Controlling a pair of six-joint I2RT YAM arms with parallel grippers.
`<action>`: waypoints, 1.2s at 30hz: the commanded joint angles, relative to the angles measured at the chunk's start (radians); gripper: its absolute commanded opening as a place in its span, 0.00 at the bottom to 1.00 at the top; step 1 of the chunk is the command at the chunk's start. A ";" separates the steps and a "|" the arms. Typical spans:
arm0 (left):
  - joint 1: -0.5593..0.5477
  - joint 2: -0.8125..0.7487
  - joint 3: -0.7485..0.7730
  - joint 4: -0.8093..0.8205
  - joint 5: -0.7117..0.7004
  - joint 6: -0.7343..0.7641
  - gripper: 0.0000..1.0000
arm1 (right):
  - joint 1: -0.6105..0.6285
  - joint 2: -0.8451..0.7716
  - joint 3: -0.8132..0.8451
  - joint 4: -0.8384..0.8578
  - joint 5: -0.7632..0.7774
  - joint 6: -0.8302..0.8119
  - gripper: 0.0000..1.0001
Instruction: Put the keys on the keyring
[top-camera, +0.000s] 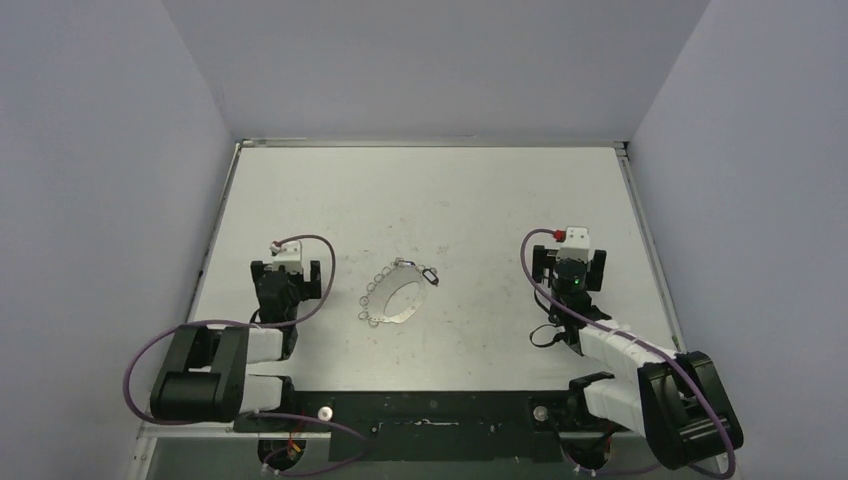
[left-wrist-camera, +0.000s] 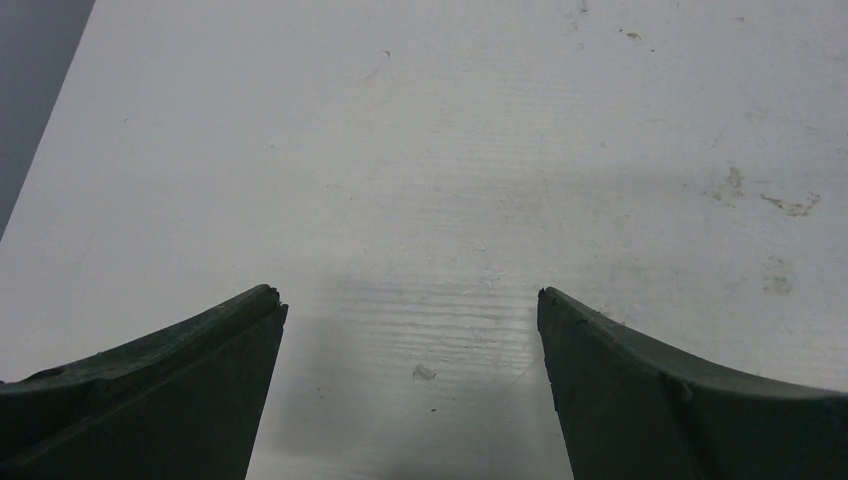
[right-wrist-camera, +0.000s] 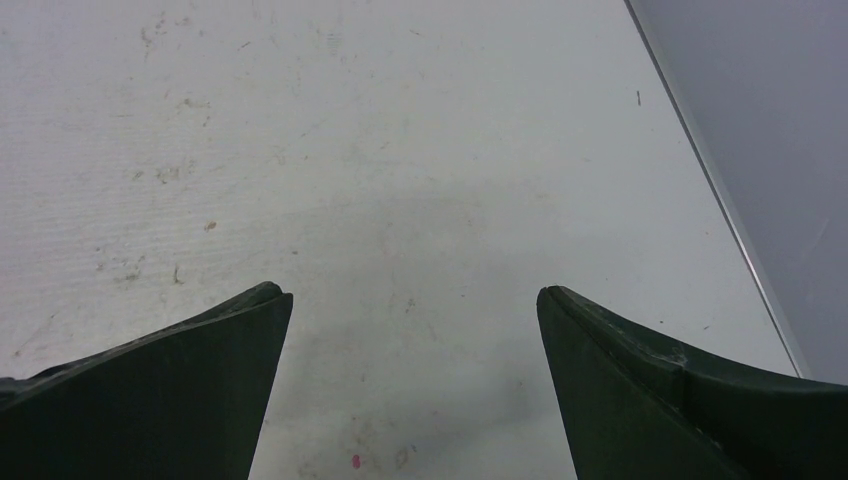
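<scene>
The keyring (top-camera: 379, 296), a thin silvery oval wire loop with several tiny rings along its left side, lies flat on the white table (top-camera: 450, 200) between the two arms. The keys (top-camera: 429, 274), a tiny silver key on a small black oblong loop, lie at the keyring's upper right end, touching or nearly touching it. My left gripper (top-camera: 286, 268) (left-wrist-camera: 410, 295) stands open to the left of the keyring, with only bare table between its fingers. My right gripper (top-camera: 568, 262) (right-wrist-camera: 412, 292) is open well to the right, also holding nothing. Neither wrist view shows the keys or keyring.
Grey walls enclose the table on three sides. The table's right edge (right-wrist-camera: 715, 190) runs close beside the right gripper. A black base rail (top-camera: 430, 410) spans the near edge between the arm bases. Purple cables (top-camera: 310, 300) loop off both arms.
</scene>
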 joint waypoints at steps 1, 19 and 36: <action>0.070 0.157 0.056 0.327 0.131 -0.010 0.97 | -0.029 0.074 -0.024 0.243 -0.023 -0.001 1.00; 0.119 0.355 0.233 0.207 0.099 -0.059 0.97 | -0.082 0.553 -0.045 0.888 0.016 -0.054 1.00; 0.119 0.357 0.235 0.210 0.098 -0.059 0.97 | -0.134 0.528 0.132 0.494 -0.016 0.018 1.00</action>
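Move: The finished keyring lies on the table between the grippers: its middle is about 24 cm to the right of the left hand and roughly 4 cm back, some 5 cm lower. The black key tag at its right end is about 32 cm to the left hand's right, level with it. From the right hand the keyring is about 37 cm to the left and 4 cm back, some 8 cm below. Leave the keyring alone and park both empty grippers, fingers kept wide open. Bring the left gripper forward about 7 cm, dipping slightly before it levels and stops early. Ease the right one forward, sink it about 5 cm, then push on and rise a little, ending some 7 cm farther out, lower and slightly right, turned a few degrees clockwise. Touch nothing. ##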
